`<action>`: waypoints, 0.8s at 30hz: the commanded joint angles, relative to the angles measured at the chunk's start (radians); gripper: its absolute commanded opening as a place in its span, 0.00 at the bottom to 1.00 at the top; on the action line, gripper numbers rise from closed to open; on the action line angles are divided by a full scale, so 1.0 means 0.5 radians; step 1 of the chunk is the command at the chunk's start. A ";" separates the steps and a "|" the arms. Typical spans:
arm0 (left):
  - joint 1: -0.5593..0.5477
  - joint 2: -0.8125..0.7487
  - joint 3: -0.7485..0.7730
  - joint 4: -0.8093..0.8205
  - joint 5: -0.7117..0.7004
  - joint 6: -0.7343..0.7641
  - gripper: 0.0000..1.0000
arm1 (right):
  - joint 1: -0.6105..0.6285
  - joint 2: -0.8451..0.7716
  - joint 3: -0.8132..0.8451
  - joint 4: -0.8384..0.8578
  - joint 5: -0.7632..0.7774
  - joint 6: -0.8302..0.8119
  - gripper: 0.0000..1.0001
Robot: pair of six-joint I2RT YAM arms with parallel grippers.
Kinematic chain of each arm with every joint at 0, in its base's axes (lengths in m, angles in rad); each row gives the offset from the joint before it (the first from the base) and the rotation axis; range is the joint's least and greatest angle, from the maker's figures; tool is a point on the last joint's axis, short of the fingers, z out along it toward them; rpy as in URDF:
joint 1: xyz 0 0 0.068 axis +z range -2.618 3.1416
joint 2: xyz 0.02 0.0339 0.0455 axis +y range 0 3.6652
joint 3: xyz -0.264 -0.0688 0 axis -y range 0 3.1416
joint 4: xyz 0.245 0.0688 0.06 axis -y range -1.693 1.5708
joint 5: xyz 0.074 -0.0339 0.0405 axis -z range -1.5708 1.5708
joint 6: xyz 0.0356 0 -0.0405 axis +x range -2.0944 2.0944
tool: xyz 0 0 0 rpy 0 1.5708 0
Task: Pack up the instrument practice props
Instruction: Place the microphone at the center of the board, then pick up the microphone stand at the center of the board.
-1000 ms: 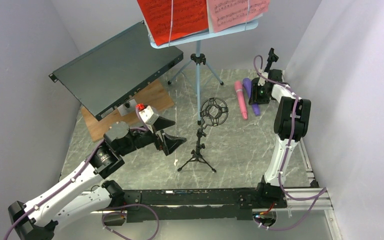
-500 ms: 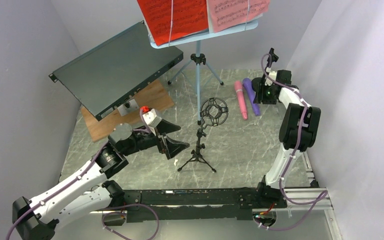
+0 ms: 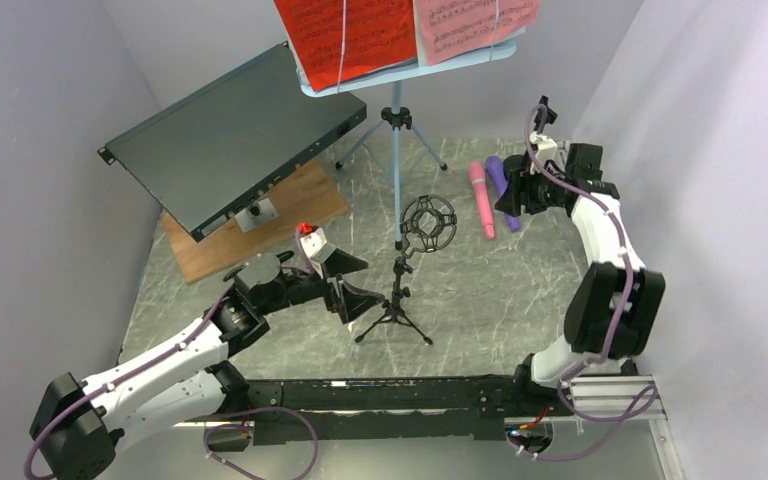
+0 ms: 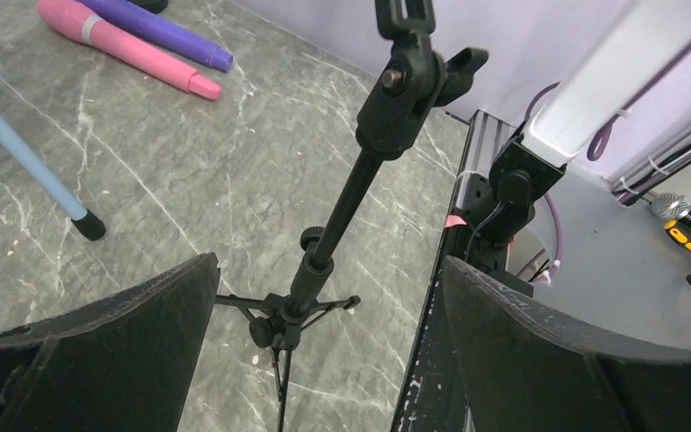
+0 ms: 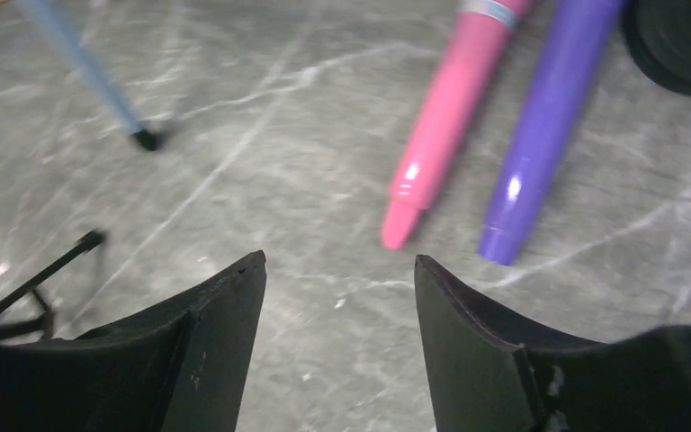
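Observation:
The light-blue music rack [image 3: 396, 150] stands at the back with a red page [image 3: 345, 35] and a pink page [image 3: 475, 25] on it. A black mic support [image 3: 397, 290] on tripod legs stands mid-table. My left gripper [image 3: 364, 281] is open just left of it; in the left wrist view the support's pole [image 4: 342, 207] rises ahead of the gap, untouched by my left gripper [image 4: 328, 270]. The pink microphone [image 3: 481, 198] and purple microphone [image 3: 498, 176] lie side by side. My right gripper [image 3: 509, 203] hovers open by them, holding nothing. The right wrist view shows my right gripper [image 5: 340, 265] just short of the pink microphone [image 5: 445, 126] and purple microphone [image 5: 544, 126].
A large dark flat metal box [image 3: 230, 135] leans over a wooden board [image 3: 260, 215] at the back left. A second small black support [image 3: 542, 110] stands at the back right, its round base [image 5: 684, 40] beside the purple microphone. Walls close in on both sides. A black rail [image 3: 410, 392] runs along the near edge.
My left gripper has moved right and nearer, up to the mic support. My right gripper has drawn back from the purple microphone, its jaws spreading wider.

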 commanded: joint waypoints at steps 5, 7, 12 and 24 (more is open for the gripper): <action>-0.006 0.125 -0.112 0.521 0.048 -0.006 1.00 | -0.002 -0.631 -0.420 -0.105 -1.033 -0.367 0.81; -0.018 0.154 -0.131 0.589 0.045 -0.009 0.99 | -0.002 -0.744 -0.536 -0.071 -1.228 -0.411 0.89; -0.089 0.247 -0.129 0.644 -0.004 0.022 0.99 | -0.002 -1.001 -0.811 0.025 -1.564 -0.571 0.99; -0.370 0.467 -0.086 0.671 -0.442 0.312 0.95 | -0.002 -0.997 -0.969 0.139 -1.703 -0.484 1.00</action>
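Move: The upright tripod microphone stand is what my open left hand faces: its post is about 7 cm to the right and 2 cm ahead, with its middle some 8 cm lower. The music stand's near foot lies about 18 cm beyond that post, level sideways. From my right hand the post is about 29 cm left and 22 cm back. The purple microphone lies about 9 cm ahead and 2 cm left of that hand, the pink one 8 cm ahead and 5 cm left, both some 14 cm lower. I swing my right hand clear of the purple microphone, about 16 cm back, 12 cm left and some 6 cm up towards the tripod stand. It turns counter-clockwise and tips up about 35 degrees each at most, opens its fingers fully and then stops. My left hand, fingers still wide, eases about 4 cm right and 4 cm down towards the stand's post, not yet gripping it. ##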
